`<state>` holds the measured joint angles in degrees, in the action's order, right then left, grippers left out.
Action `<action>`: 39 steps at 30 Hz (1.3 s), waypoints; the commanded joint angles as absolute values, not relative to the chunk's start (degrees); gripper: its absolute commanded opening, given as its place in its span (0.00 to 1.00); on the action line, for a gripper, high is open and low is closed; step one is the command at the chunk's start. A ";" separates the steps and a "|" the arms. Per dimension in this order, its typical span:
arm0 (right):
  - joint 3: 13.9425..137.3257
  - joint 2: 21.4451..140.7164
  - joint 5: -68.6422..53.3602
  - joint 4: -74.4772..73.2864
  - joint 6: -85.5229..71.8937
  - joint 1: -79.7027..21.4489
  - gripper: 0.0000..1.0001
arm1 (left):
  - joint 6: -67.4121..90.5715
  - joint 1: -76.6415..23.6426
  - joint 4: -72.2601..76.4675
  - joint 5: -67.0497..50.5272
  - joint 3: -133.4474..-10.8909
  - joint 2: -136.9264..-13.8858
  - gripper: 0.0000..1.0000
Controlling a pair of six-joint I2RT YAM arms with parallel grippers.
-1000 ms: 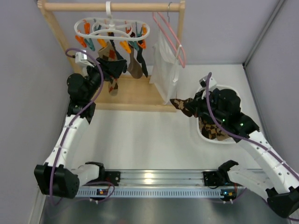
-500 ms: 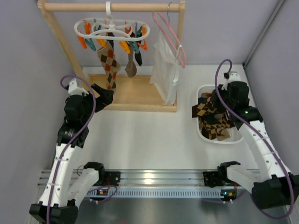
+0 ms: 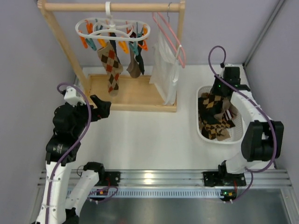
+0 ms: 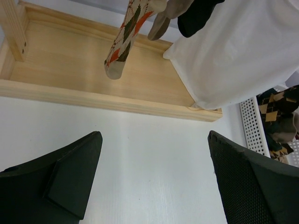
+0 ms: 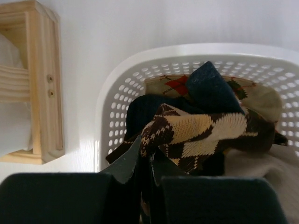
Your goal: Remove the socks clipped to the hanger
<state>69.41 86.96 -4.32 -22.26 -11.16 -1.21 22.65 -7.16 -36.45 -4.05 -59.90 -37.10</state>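
The white hanger [image 3: 112,28] with orange and teal clips hangs from the wooden rail. Three socks are clipped to it: a tan argyle sock [image 3: 110,63] [image 4: 126,39], a grey-brown one [image 3: 134,70] [image 4: 163,21] and a dark one [image 3: 140,63] [image 4: 196,16]. My left gripper [image 3: 100,107] [image 4: 154,158] is open and empty, high over the table in front of the rack's wooden base. My right gripper [image 3: 219,95] [image 5: 145,156] is shut on the end of a brown-and-cream argyle sock [image 5: 201,133] [image 3: 212,105], which drapes over other socks inside the white basket [image 3: 201,128] [image 5: 112,112].
A white garment [image 3: 164,65] [image 4: 238,56] hangs on a pink wire hanger [image 3: 170,35] at the rack's right end. The rack's wooden base [image 3: 135,95] [image 4: 93,74] lies under the socks. Grey walls close in on both sides.
My right arm carried the argyle sock from the basket's left edge to the right and over it. My left arm pulled back from the hanger toward the near left, still open.
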 commanded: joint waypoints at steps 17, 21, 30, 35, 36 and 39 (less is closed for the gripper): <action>69.43 90.55 -7.48 -18.18 -14.41 -0.53 0.49 | 20.04 -9.40 -37.71 8.70 -59.06 -34.27 0.98; 71.02 84.04 -3.44 -23.10 -13.89 -0.53 0.76 | 20.39 -9.49 -37.88 8.35 -60.82 -35.68 0.98; 63.74 65.24 -9.45 -21.03 -14.66 -0.53 0.99 | 23.38 -9.40 -34.73 6.26 -63.90 -38.58 0.99; 46.52 50.46 -39.52 6.73 -26.97 -0.61 0.99 | 22.06 -9.40 -21.75 0.53 -60.04 -42.35 0.99; 45.80 49.32 -41.46 7.29 -27.59 -0.53 0.99 | 21.45 -9.40 -19.53 0.27 -59.59 -43.58 0.99; 43.42 44.40 -45.69 8.26 -27.07 -0.70 0.99 | 17.76 -9.40 -11.72 -2.64 -59.15 -48.94 0.99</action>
<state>45.08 46.85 -33.78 -1.76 -23.77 -0.99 21.06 -9.23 -24.64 0.82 -60.27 -44.82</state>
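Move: The right hand, holding the brown argyle sock, is over the far left part of the white basket, whose middle lies about 8 cm back, 4 cm to its right and 13 cm below; the white hanging cloth is roughly 22 cm to its left, 5 cm farther out and some 7 cm higher. The empty left hand has the tan argyle sock about 15 cm ahead, 2 cm right and 4 cm above, with the grey sock 15 cm ahead, 12 cm right and 8 cm above. The right hand sinks about 11 cm into the basket, tipping its fingers further down, starts opening to let go of the brown argyle sock, then climbs out with the fingers spreading wide and swings back and left towards the hanger side, fingers tilting up and turning counter-clockwise. Meanwhile the left hand, still wide open and empty, drifts some 3 cm left and slightly back, returns, and reaches about 5 cm forward of its start towards the hanging socks. ##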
